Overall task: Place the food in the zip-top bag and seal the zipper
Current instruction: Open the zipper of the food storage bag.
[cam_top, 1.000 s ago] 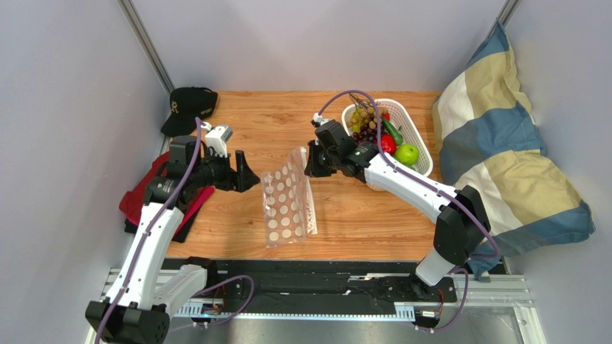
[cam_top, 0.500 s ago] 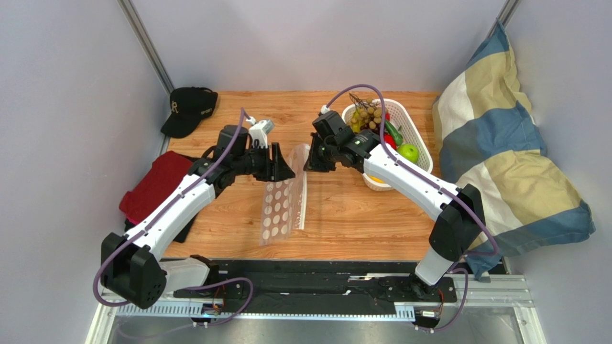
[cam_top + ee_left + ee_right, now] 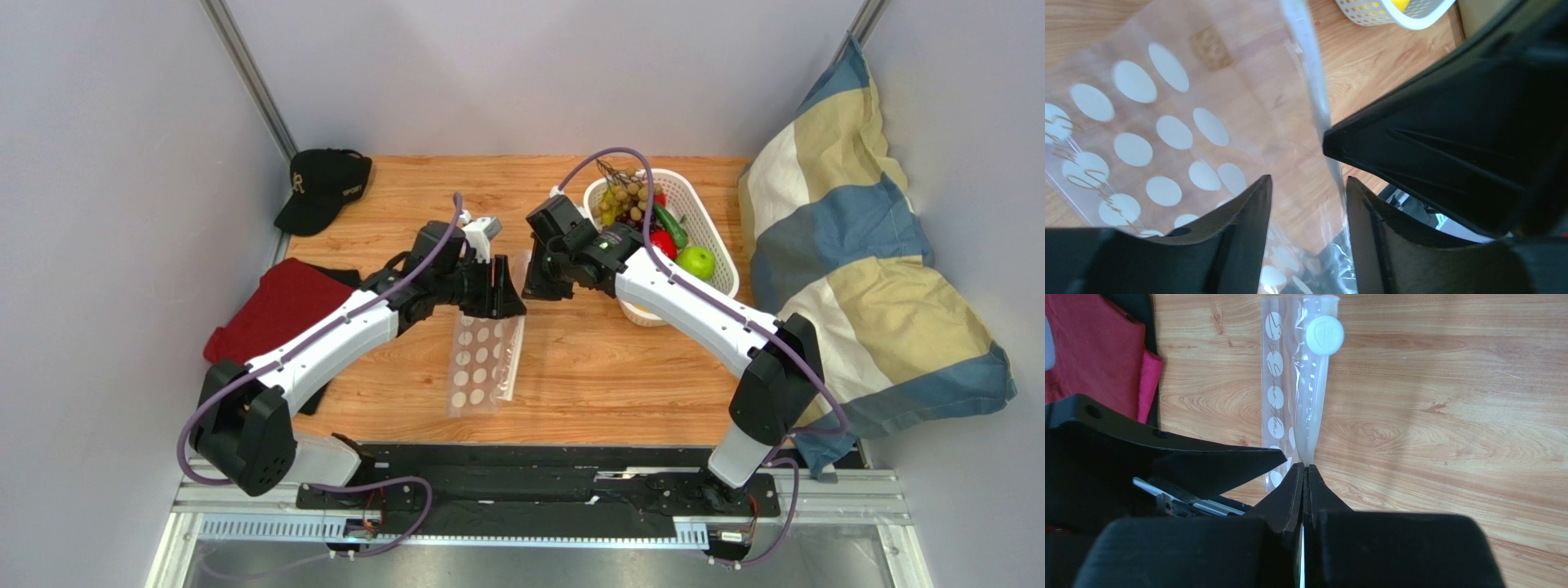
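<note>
The zip-top bag [image 3: 481, 361], clear with white dots, hangs slanted from its upper end, with its lower part on the wood. My right gripper [image 3: 530, 282] is shut on that upper edge; in the right wrist view the fingers [image 3: 1306, 471] pinch the film. My left gripper [image 3: 505, 298] is right beside it, open, with the jaws apart. In the left wrist view, loose film of the bag [image 3: 1168, 122] lies in the gap of the left gripper [image 3: 1308, 187]. I cannot pick out the zipper for certain. The food, grapes [image 3: 623, 208], a red pepper [image 3: 662, 245] and a green piece [image 3: 694, 261], lies in the basket.
The white basket [image 3: 732, 279] stands right of the grippers. A black cap [image 3: 321, 184] lies at the back left, and a red cloth [image 3: 264, 312] at the left edge. A large checked pillow [image 3: 859, 282] leans against the right wall.
My left arm has swung right from over the red cloth to the bag's upper end, and its jaws have narrowed. The right gripper stayed shut on the bag, which now hangs narrower.
</note>
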Robot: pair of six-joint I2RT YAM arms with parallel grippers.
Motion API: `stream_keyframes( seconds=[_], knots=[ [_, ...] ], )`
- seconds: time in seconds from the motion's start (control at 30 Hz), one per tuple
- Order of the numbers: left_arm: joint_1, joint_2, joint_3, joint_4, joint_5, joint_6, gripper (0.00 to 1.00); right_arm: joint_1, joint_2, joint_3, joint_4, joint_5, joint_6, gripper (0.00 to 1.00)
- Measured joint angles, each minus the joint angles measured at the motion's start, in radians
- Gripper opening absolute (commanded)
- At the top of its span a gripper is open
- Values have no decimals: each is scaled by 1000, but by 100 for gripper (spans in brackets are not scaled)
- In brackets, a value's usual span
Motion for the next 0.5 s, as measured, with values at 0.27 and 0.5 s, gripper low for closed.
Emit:
stream_keyframes(
  seconds=[0.27, 0.5],
  knots=[
    [-4, 31, 1, 15, -4, -23, 0, 4, 0, 1, -5, 3, 2, 10],
    [99, 3, -114, 269, 278, -208, 0, -73, -10, -4, 74, -195, -146, 49]
  ],
)
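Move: Between the left hand's open fingers, about 1 cm right, 1 cm farther out and 1 cm lower than its hand point, runs the upper end of the bag's zipper edge. The right hand already pinches that edge close by. From the left hand, the slider end hangs some 17 cm back, 1 cm left and 15 cm down, and the fruit basket stands about 12 cm ahead, 29 cm right and 15 cm down. Sinking about 1 cm, the left hand shuts its half-open fingers on the zipper edge right beside the right hand's grip, then lifts nearly 3 cm, edging right and rolling some 15 degrees so that its left side dips. The right hand holds still with its pinch until the left has closed, then opens about a third and eases up 1.5 cm and slightly forward, turning about 10 degrees counter-clockwise. ##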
